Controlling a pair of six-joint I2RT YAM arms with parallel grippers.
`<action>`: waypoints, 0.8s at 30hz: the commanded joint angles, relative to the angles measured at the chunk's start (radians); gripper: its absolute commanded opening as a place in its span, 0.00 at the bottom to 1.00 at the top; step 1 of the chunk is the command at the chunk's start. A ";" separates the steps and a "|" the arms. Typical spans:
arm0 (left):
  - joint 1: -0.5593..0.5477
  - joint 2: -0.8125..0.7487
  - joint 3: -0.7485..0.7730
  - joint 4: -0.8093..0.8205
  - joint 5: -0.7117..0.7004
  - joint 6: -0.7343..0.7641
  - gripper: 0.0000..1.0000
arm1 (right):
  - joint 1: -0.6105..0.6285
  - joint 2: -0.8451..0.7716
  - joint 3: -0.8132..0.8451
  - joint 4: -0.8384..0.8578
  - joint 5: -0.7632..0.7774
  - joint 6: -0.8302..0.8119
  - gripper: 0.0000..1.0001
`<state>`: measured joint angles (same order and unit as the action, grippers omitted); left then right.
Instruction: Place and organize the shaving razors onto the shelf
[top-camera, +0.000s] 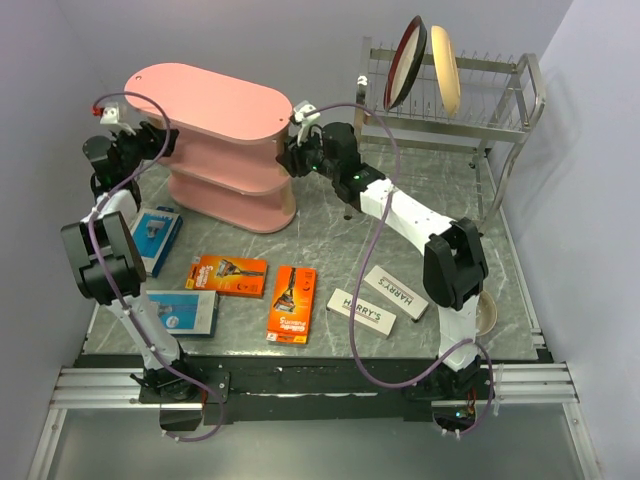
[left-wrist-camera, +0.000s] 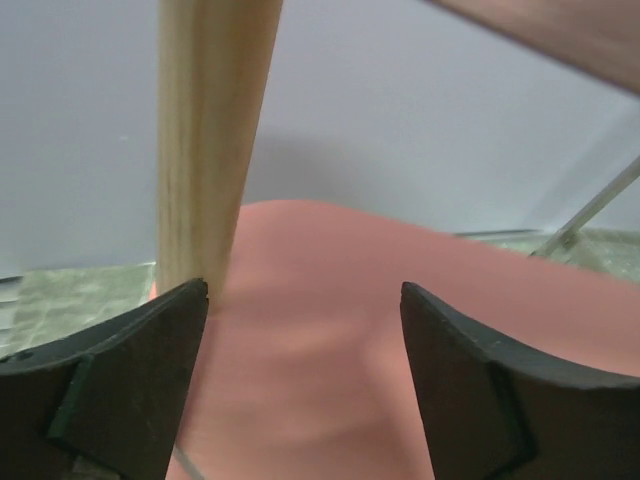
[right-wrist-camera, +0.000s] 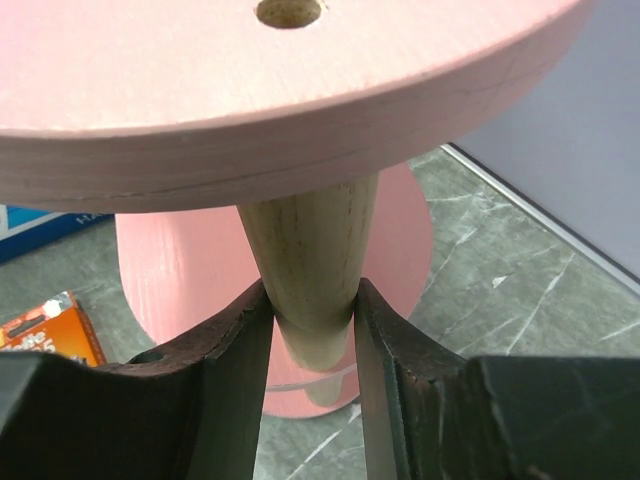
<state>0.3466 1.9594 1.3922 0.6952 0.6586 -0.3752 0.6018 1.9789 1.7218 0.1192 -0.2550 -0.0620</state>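
Note:
The pink shelf (top-camera: 210, 95) stands at the back left of the table, and no pack shows on it. Two orange razor cards (top-camera: 230, 275) (top-camera: 292, 303), two blue-and-white cards (top-camera: 155, 235) (top-camera: 183, 312) and two white HARRY'S boxes (top-camera: 362, 310) (top-camera: 396, 291) lie flat on the table in front. My right gripper (right-wrist-camera: 312, 285) is shut on a wooden post (right-wrist-camera: 310, 250) under the shelf's right end (right-wrist-camera: 250, 100). My left gripper (left-wrist-camera: 305, 290) is open at the shelf's left end. A wooden post (left-wrist-camera: 205, 130) stands just beyond its left fingertip, with a pink tier (left-wrist-camera: 320, 360) beyond the jaws.
A steel dish rack (top-camera: 470, 100) at the back right holds a dark red plate (top-camera: 405, 60) and a cream plate (top-camera: 447, 68) on edge. Another pale plate (top-camera: 487, 312) lies behind the right arm's elbow. The right wrist view shows an orange card (right-wrist-camera: 50, 325) past the shelf's base.

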 joint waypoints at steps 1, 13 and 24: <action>0.009 -0.054 -0.012 0.029 -0.005 0.147 0.83 | -0.077 -0.035 0.025 -0.055 0.131 -0.042 0.19; 0.017 0.034 0.040 0.142 -0.084 0.176 0.83 | -0.117 0.008 0.102 -0.145 0.172 -0.087 0.18; 0.006 -0.068 -0.160 0.276 0.151 0.009 0.24 | -0.128 0.041 0.119 -0.148 0.244 -0.111 0.20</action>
<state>0.3550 2.0048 1.3697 0.8978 0.6773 -0.2691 0.5396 1.9919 1.8000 -0.0090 -0.1814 -0.1146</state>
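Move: The left hand, open, has the pink shelf's left post just off its fingers: about 3 cm ahead, 2 cm to its left, at grasping height. The shelf's right post is roughly 9 cm back and 29 cm to the right; the blue razor box lies some 12 cm back, 11 cm left and 22 cm lower. The right hand already grips the right post; from it the left post is about 12 cm ahead and 31 cm left, the dish rack's middle 15 cm ahead and 38 cm right. Rightward and forward, about 5 cm in all and level, the right hand carries its end of the pink shelf by the post, still clamped, turning slightly clockwise. The left hand edges left nearly 3 cm, rises about a centimetre with fingertips tipping up some 10 degrees, nudges forward, then closes its fingers around the left post while easing back to the right. ##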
